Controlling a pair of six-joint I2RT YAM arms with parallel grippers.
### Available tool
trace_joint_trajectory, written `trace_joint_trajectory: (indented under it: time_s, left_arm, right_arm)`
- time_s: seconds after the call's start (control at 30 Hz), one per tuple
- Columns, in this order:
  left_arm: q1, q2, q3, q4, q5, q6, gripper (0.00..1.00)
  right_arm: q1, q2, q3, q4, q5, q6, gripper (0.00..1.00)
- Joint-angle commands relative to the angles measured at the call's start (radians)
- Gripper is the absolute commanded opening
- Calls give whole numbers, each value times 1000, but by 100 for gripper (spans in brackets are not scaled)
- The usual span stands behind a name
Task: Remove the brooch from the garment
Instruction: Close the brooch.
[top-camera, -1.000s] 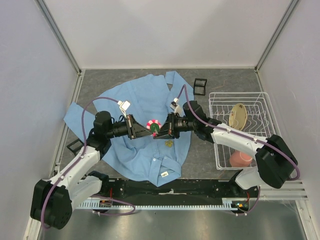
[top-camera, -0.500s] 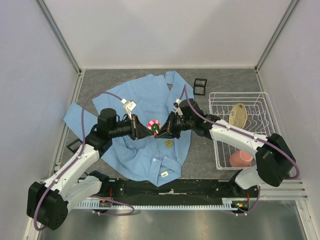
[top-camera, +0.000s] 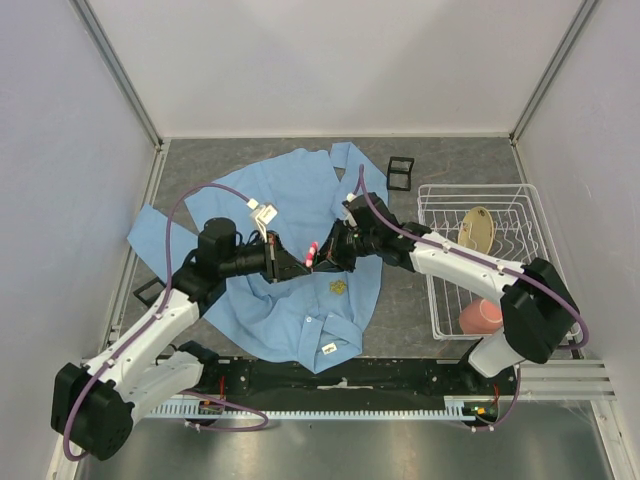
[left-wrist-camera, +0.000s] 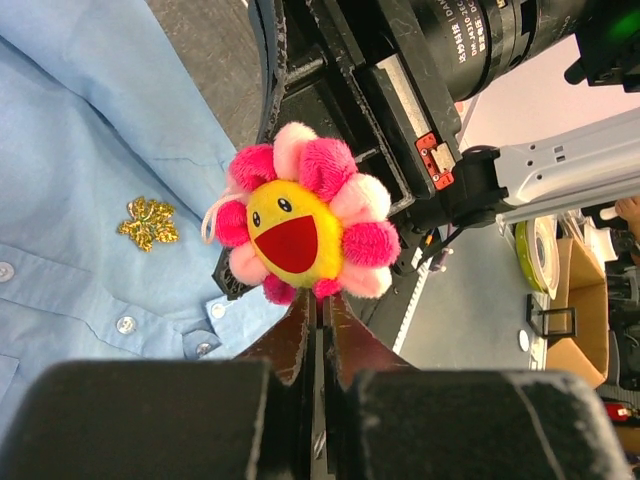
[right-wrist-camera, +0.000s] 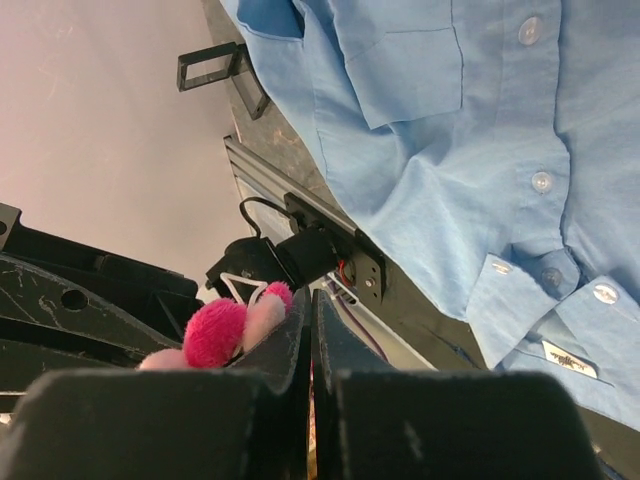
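Observation:
The brooch (top-camera: 314, 252), a pink-petalled flower with a yellow and red face, hangs in the air between my two grippers above the light blue garment (top-camera: 290, 200). In the left wrist view the brooch (left-wrist-camera: 305, 228) sits right at my left gripper's (left-wrist-camera: 320, 305) closed tips, with the garment (left-wrist-camera: 90, 150) behind it. In the right wrist view its pink petals (right-wrist-camera: 235, 325) lie against my right gripper's (right-wrist-camera: 308, 305) closed fingers, with the garment (right-wrist-camera: 470, 150) lying below. In the top view the left gripper (top-camera: 298, 262) and right gripper (top-camera: 326, 254) meet tip to tip at the brooch.
A dull gold emblem (top-camera: 339, 287) sits on the shirt front, also in the left wrist view (left-wrist-camera: 148, 222). A wire basket (top-camera: 530, 200) at the right holds a beige object (top-camera: 478, 232) and a pink bowl (top-camera: 481, 317). Black frames lie at the back (top-camera: 400, 172) and left (top-camera: 148, 292).
Both grippers have stayed closed at the brooch and turned slightly. The brooch has turned from green back up to edge-on between them.

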Motion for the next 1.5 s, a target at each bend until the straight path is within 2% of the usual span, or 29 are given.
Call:
trace_joint_trajectory:
  time_s: [0.0,0.1,0.2,0.3,0.37,0.53,0.57,0.67,0.77,0.87,0.9,0.97,1.03,1.07,1.13,1.2,1.33,1.47]
  left_arm:
    - [-18,-3,-25,18,51,-61,2]
    - [-2,4,-23,27,25,-104,2]
    - [34,-17,-22,42,0,-156,2]
    - [84,-9,-20,97,61,-213,2]
    - [108,21,-21,127,123,-251,2]
    - [148,64,-92,329,236,-414,2]
    - [153,67,-100,343,255,-429,2]
    - [154,81,-118,415,305,-483,2]
    - [153,81,-138,473,338,-538,2]
    - [153,76,-159,481,336,-554,2]
    - [153,78,-175,490,338,-563,2]
    - [153,87,-187,504,332,-571,2]
    - [153,93,-201,526,325,-581,2]
    - [153,102,-207,553,330,-593,2]
    - [154,116,-212,634,351,-635,2]
    - [153,129,-209,688,361,-667,2]
    - [153,144,-212,791,381,-732,2]
    - [153,155,-222,849,379,-778,2]
  right_arm:
    - [0,-36,33,48,36,-18,0]
    - [-1,-68,-7,42,27,-50,7]
    - [0,-128,-68,25,42,-99,20]
    - [0,-180,-137,14,39,-192,39]
    - [0,-192,-145,-18,9,-317,53]
    - [-4,-227,-163,-41,-63,-606,69]
    - [-4,-234,-157,-49,-71,-694,69]
    - [-26,-258,-143,-50,-119,-777,73]
    - [-84,-255,-104,-26,-149,-756,76]
    - [-104,-168,7,24,-257,-607,72]
    - [-105,-165,25,76,-281,-473,71]
    - [-105,-166,13,258,-337,-330,69]
    - [-112,-165,15,310,-372,-264,69]
    - [-115,-180,16,281,-352,-289,71]
    - [-133,-200,-5,180,-315,-451,85]
    - [-136,-200,-60,175,-366,-525,94]
    - [-133,-214,-149,186,-418,-633,97]
    - [-121,-235,-194,206,-467,-627,98]
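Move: The flower brooch hangs in the air, its edge still pinched in the left fingertips, its middle about 3 cm ahead of and 3 cm right of the left hand. From the shut right fingers behind it, it lies roughly 2 cm ahead, 2 cm left and 3 cm above. From the right hand, the gold brooch on the shirt is some 4 cm right and 3 cm back, the collar label about 16 cm back and 2 cm right, both roughly 17 cm below. The flower brooch stays pinched in the left fingers, which turn it some 30 degrees almost on the spot. The right fingers let go and open wide as that hand backs off about 6 cm to the right and back, rolling, then rises about 9 cm, swinging forward and left again, before sinking some 5 cm and drawing back and right once more. ##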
